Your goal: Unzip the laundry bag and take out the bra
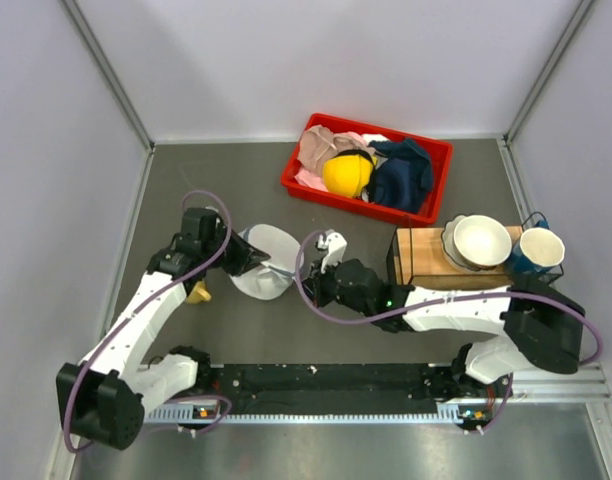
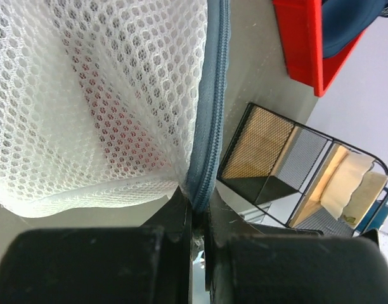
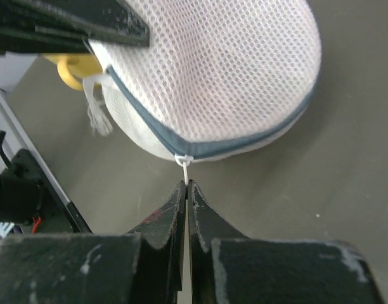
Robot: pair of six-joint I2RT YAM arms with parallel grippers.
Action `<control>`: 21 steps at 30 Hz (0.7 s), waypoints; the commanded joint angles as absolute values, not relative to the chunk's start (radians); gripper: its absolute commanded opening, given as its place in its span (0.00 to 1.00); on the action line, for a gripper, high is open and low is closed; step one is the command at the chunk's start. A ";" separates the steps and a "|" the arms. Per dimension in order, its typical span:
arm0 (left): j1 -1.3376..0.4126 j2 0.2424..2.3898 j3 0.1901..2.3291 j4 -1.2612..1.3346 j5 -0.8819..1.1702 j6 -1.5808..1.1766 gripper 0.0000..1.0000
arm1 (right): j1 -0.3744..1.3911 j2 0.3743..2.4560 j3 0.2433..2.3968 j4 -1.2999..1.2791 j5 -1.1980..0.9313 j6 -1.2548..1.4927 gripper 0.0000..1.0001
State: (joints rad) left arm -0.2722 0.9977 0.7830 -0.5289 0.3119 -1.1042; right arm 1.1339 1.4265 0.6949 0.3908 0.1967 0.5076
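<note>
The laundry bag (image 1: 269, 268) is a white mesh ball with a blue-grey zipper (image 3: 245, 144) running round it, and it sits between my two arms. Red cloth, the bra (image 2: 111, 117), shows dimly through the mesh. My left gripper (image 2: 197, 201) is shut on the bag's zipper seam (image 2: 213, 95) at the bag's left side. My right gripper (image 3: 187, 184) is shut on the thin white zipper pull (image 3: 183, 162), which hangs from the slider at the bag's right side. The zipper looks closed along the stretch I see.
A red bin (image 1: 304, 186) at the back holds a yellow round thing (image 1: 346, 174), a navy cloth (image 1: 402, 175) and a pinkish cloth (image 1: 321, 150). At the right, a rack (image 1: 421, 256) carries a white bowl (image 1: 481, 240) and a cup (image 1: 539, 247). A small yellow object (image 1: 198, 293) lies by the left arm.
</note>
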 commanded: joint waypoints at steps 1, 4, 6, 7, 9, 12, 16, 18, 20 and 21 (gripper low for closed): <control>-0.204 1.089 0.890 -0.502 0.288 -0.983 0.00 | 1.140 1.306 0.640 0.307 0.196 0.453 0.00; -0.192 1.181 0.914 -0.450 0.319 -0.934 0.00 | 1.173 1.295 0.664 0.308 0.198 0.431 0.00; -0.190 1.242 0.977 -0.446 0.356 -0.896 0.00 | 1.218 1.327 0.737 0.288 0.210 0.400 0.00; -0.190 1.302 1.006 -0.469 0.370 -0.878 0.00 | 1.227 1.339 0.762 0.273 0.209 0.399 0.00; -0.190 1.357 1.086 -0.506 0.397 -0.851 0.02 | 1.236 1.376 0.823 0.252 0.203 0.419 0.00; -0.190 1.381 1.126 -0.546 0.408 -0.828 0.23 | 1.236 1.402 0.854 0.242 0.219 0.448 0.00; -0.190 1.281 1.134 -0.560 0.382 -0.799 0.58 | 1.232 1.414 0.873 0.232 0.236 0.459 0.00; -0.190 1.253 1.132 -0.575 0.377 -0.779 0.56 | 1.226 1.417 0.870 0.222 0.242 0.471 0.00; -0.190 1.223 1.121 -0.575 0.362 -0.773 0.54 | 1.195 1.411 0.862 0.219 0.236 0.492 0.00; -0.190 1.218 1.111 -0.586 0.357 -0.770 0.57 | 1.177 1.408 0.847 0.222 0.203 0.500 0.00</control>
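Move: Pinched in the left fingers is one end of the laundry bag's zip; the bag's middle hangs about 6 cm below that hand and 1 cm ahead. The zipper pull stands some 5 cm to its right, 2 cm back and 3 cm lower, the yellow mug 17 cm left, 4 cm back, 11 cm down. From the right hand, its cord in those fingers, the zipper pull is 3 cm left and 1 cm ahead, about level; the bag's middle lies roughly 7 cm left, 4 cm ahead and 3 cm below. Letting go of the zip end, the left hand pushes forward about 7 cm, dipping slightly, opens to over half, then rises some 4 cm from its lowest point while turning clockwise. The right hand tugs another 1.5 cm to its right, then swings back left and rises, ending about 3 cm higher and nearer its base, fingers shut but free of the zipper pull. ##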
